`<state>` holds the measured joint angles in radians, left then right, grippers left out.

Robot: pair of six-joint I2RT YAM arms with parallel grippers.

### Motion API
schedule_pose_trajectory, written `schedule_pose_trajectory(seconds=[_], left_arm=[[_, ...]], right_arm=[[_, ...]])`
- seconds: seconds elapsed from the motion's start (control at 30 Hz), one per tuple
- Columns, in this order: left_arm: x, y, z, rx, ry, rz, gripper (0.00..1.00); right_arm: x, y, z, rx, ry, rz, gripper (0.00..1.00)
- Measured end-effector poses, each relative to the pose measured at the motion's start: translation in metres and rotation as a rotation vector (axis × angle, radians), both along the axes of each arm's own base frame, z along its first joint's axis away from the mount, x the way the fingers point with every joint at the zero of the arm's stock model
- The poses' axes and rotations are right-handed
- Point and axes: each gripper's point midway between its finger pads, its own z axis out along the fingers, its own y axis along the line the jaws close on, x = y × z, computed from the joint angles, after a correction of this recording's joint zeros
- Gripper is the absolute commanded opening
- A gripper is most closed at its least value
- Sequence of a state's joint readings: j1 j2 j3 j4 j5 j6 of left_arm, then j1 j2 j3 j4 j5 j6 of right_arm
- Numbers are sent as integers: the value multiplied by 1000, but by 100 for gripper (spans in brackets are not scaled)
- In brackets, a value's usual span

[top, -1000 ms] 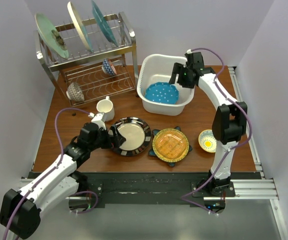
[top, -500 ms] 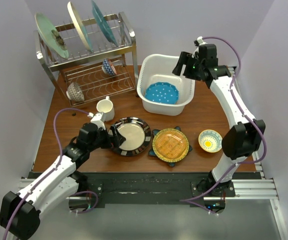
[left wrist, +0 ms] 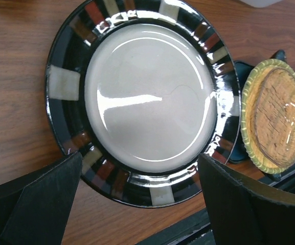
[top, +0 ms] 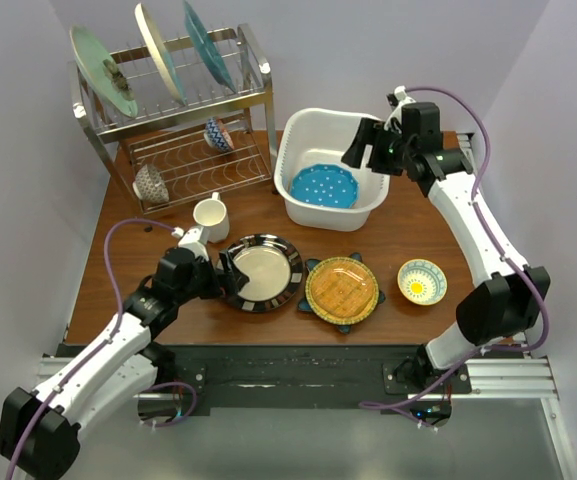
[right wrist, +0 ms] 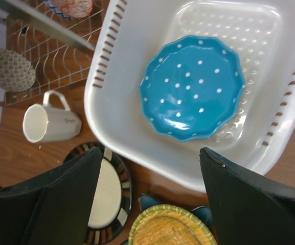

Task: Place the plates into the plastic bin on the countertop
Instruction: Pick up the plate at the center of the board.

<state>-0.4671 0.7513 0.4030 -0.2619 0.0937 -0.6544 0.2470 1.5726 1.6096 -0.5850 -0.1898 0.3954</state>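
A black-rimmed cream plate lies flat on the wooden countertop. My left gripper is open at its left edge, one finger on each side of the rim, holding nothing. To its right, an amber round plate rests on a blue star-shaped plate. A blue dotted plate lies in the white plastic bin. My right gripper hangs open and empty above the bin's right side.
A steel dish rack at the back left holds three upright plates and small bowls. A white mug stands in front of it. A small yellow-centred bowl sits at the right. Walls close in on both sides.
The right arm has swung its elbow out to the right and lifted, with the open gripper staying over the bin. The left arm has barely moved.
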Motion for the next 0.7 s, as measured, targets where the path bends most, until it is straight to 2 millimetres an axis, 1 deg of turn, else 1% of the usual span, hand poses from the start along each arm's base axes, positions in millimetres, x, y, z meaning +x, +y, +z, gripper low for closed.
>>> schedule_pose_trajectory(seconds=[0.17, 0.3, 0.43, 0.6, 0.7], left_arm=[[1, 6, -2, 23, 23, 41, 99], [3, 11, -1, 38, 26, 73, 98], [4, 16, -4, 52, 37, 99, 98], [3, 19, -10, 70, 61, 116, 98], [3, 21, -13, 82, 69, 125, 98]], right_arm=[[-27, 17, 6, 13, -11, 61, 80], [-50, 29, 3, 31, -4, 116, 80], [-68, 36, -14, 51, 40, 157, 79], [-85, 35, -42, 55, 112, 164, 78], [-96, 36, -51, 67, 138, 174, 78]])
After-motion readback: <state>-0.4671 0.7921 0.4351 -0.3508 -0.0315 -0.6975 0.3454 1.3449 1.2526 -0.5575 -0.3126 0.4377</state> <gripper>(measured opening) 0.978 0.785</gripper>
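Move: Back and to the left of the empty right hand lies the black-rimmed plate, about 16 cm nearer the base, 24 cm left and 25 cm down; the pie is 20 cm back and 4 cm left of that hand, the bin's middle 9 cm ahead and 4 cm left. From the left hand the plate is roughly 5 cm ahead, 6 cm right and 7 cm below, with the mug 19 cm ahead and 6 cm left. Pulling away from the bin, the open right hand travels back about 10 cm and some 4 cm left towards the black-rimmed plate, first level, then sinking 5 cm while turning about 10 degrees counter-clockwise and tipping down. The left hand, open and touching nothing, eases 2 cm left and 1 cm down beside the plate, also turning slightly counter-clockwise. ##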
